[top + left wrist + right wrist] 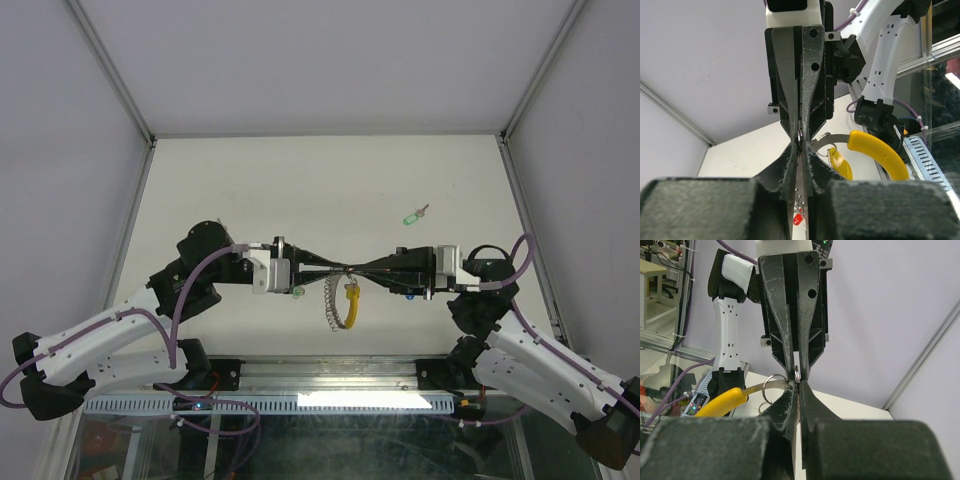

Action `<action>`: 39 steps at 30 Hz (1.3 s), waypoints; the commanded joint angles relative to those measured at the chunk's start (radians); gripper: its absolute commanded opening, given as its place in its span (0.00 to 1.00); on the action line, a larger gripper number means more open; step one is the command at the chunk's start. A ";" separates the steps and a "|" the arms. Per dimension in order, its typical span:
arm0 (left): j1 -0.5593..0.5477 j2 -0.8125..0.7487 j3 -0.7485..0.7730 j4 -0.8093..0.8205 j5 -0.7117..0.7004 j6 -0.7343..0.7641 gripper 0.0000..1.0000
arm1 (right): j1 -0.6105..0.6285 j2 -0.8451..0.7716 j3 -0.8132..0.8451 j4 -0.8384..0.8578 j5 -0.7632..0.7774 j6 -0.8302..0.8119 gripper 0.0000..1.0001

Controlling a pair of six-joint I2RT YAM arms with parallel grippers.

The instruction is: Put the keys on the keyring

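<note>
My left gripper [338, 268] and right gripper [352, 268] meet tip to tip above the table, the left open a crack and the right shut. The keyring hangs from that meeting point: a silver coiled part [330, 300] and a yellow segment [352, 305]. In the left wrist view the yellow segment [877, 152] curves right from a flat silver band [832, 139], with a yellow key tag [840, 162] beneath it. A small split ring [797, 374] is pinched where the tips touch. A green-tagged key [413, 216] lies on the table at the back right. A red tag [797, 219] shows through the gap under my left fingers.
White walls with metal frame posts [120, 70] enclose the tabletop [250, 180]. A glass and metal rail [330, 400] runs along the near edge between the arm bases. A small pale object [298, 291] sits under the left gripper body.
</note>
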 commanded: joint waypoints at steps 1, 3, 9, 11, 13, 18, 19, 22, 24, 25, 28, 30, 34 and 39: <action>-0.009 0.008 0.045 -0.030 -0.003 0.040 0.13 | 0.009 -0.017 0.036 -0.013 0.003 -0.019 0.00; -0.009 0.002 0.047 -0.041 -0.010 0.045 0.15 | 0.009 -0.021 0.037 -0.014 0.011 -0.022 0.00; -0.009 -0.020 0.053 -0.066 -0.032 0.065 0.16 | 0.010 -0.030 0.039 -0.023 0.017 -0.027 0.00; -0.009 -0.029 0.056 -0.074 -0.040 0.071 0.16 | 0.008 -0.031 0.039 -0.029 0.020 -0.030 0.00; -0.009 -0.036 0.061 -0.080 -0.045 0.076 0.16 | 0.008 -0.033 0.038 -0.031 0.024 -0.034 0.00; -0.009 -0.053 0.071 -0.090 -0.051 0.079 0.17 | 0.010 -0.034 0.038 -0.033 0.027 -0.036 0.00; -0.009 -0.055 0.072 -0.089 -0.050 0.079 0.19 | 0.010 -0.033 0.038 -0.033 0.027 -0.036 0.00; -0.009 -0.054 0.074 -0.088 -0.049 0.078 0.21 | 0.009 -0.033 0.038 -0.032 0.027 -0.036 0.00; -0.009 -0.048 0.071 -0.086 -0.045 0.077 0.21 | 0.009 -0.032 0.039 -0.031 0.026 -0.034 0.00; -0.009 -0.044 0.068 -0.085 -0.041 0.076 0.21 | 0.010 -0.031 0.039 -0.030 0.024 -0.035 0.00; -0.009 -0.029 0.056 -0.068 -0.030 0.067 0.21 | 0.009 -0.034 0.039 -0.030 0.024 -0.033 0.00; -0.009 -0.020 0.052 -0.055 -0.024 0.062 0.22 | 0.010 -0.035 0.039 -0.030 0.024 -0.033 0.00; -0.009 -0.006 0.050 -0.049 -0.008 0.057 0.26 | 0.009 -0.037 0.039 -0.030 0.025 -0.034 0.00; -0.009 0.001 0.048 -0.047 -0.007 0.058 0.24 | 0.009 -0.033 0.039 -0.028 0.021 -0.033 0.00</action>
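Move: Both hands' closed fingertips meet at the small metal loop at the keyring's upper end, roughly 1 cm right of the left hand point, level in depth and height, and about 1 cm left of the right one. From the left hand the keyring's middle lies some 4 cm back, 1 cm right and 3 cm below; the yellow-tag key hangs about 4 cm back, 2 cm right and 3 cm below. The left fingers open a quarter, freeing the loop, back off leftwards about 1.5 cm, then return; right keeps its pinch. ##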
